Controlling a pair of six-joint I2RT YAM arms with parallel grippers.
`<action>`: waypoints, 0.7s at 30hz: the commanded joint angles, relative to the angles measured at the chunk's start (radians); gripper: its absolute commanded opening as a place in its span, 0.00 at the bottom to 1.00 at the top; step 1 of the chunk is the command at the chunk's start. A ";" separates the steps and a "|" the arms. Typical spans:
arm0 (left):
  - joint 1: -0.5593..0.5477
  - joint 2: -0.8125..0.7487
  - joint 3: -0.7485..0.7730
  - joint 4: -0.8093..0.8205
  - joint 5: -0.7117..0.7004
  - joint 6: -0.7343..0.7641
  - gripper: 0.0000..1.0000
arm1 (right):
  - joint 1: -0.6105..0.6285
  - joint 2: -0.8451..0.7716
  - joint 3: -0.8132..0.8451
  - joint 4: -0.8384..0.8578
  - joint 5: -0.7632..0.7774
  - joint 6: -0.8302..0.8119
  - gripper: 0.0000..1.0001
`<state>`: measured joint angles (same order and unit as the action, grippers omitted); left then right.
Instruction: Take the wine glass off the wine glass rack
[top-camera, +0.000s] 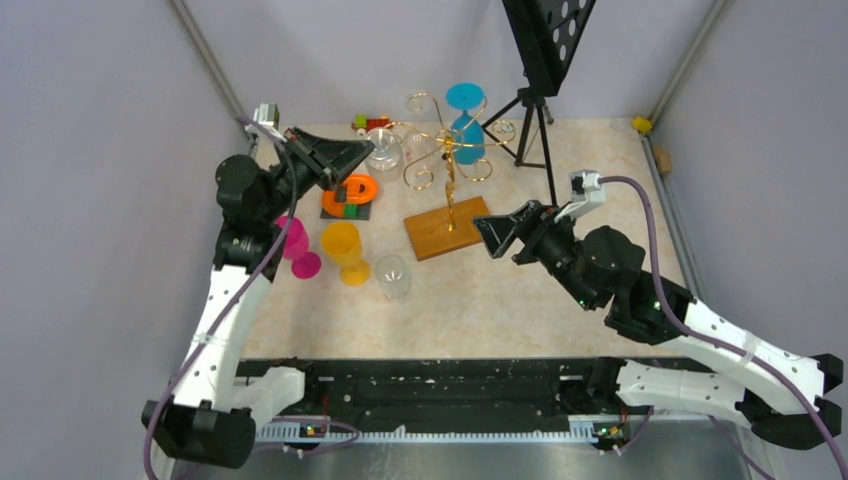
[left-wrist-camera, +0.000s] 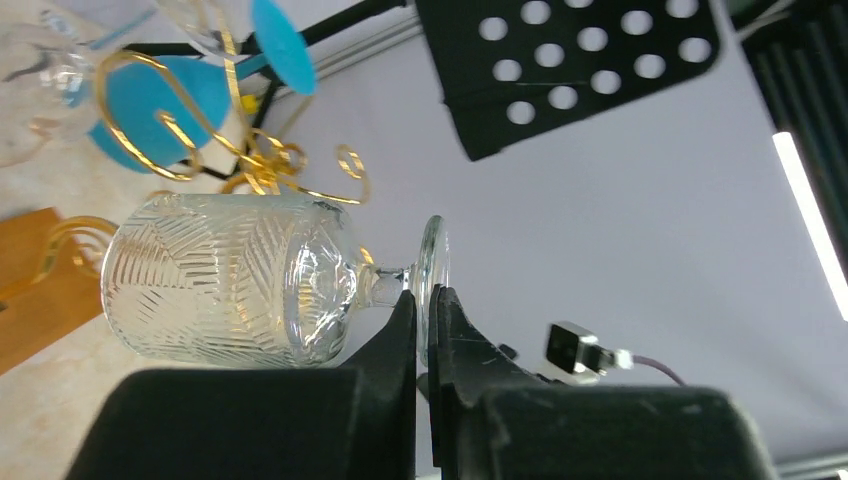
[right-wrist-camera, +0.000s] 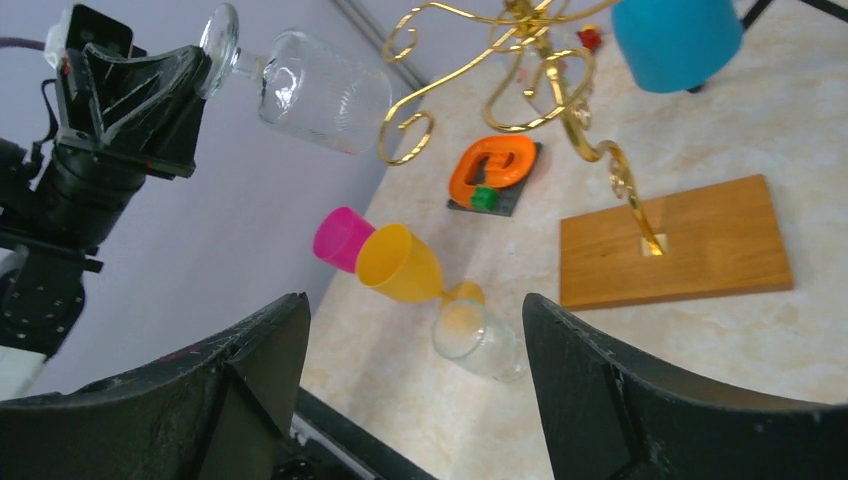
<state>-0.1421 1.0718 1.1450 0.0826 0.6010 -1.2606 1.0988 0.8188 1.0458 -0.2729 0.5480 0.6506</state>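
Observation:
A clear, cut-pattern wine glass lies sideways in the air, and my left gripper is shut on the rim of its foot. From above, this glass hangs just left of the gold wine glass rack, close to its outer curls. The rack stands on a brown wooden base, and a blue wine glass hangs upside down from it. My right gripper is open and empty beside the base's right end. In its view, the held glass is at the upper left.
A yellow goblet and a pink one lie on the table's left side, next to a clear tumbler. An orange ring rests on a dark tile. A black tripod stand rises behind the rack.

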 joint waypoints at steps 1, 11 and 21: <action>-0.001 -0.137 -0.023 0.228 -0.029 -0.174 0.00 | -0.005 -0.013 -0.007 0.150 -0.116 0.027 0.80; -0.001 -0.234 0.002 0.254 0.013 -0.333 0.00 | -0.007 0.044 -0.034 0.386 -0.307 0.090 0.80; -0.006 -0.221 -0.019 0.427 -0.008 -0.583 0.00 | -0.006 0.148 -0.081 0.805 -0.358 0.087 0.80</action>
<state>-0.1432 0.8494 1.1027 0.3290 0.6125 -1.6962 1.0969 0.9447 0.9810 0.2558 0.2005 0.7376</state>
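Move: The left gripper already holds the clear wine glass by its foot. The bowl hangs about 7 cm below that hand, 3 cm to its right and 2 cm ahead. From the open right gripper the bowl is roughly 13 cm ahead, 16 cm left and about level. The rack's hub lies some 4 cm ahead, 12 cm right and 6 cm below the left hand. The standing clear glass is about 7 cm ahead, 14 cm left and 26 cm below the right hand. Draw the left gripper back and up about 10 cm each way, away from the rack, keeping its pinch on the foot and rolling its right side up some 20 degrees so the bowl swings to the right. Meanwhile bring the open right gripper left about 8 cm and up, slightly back, rolling its left side up and turning counter-clockwise, towards the bowl. ##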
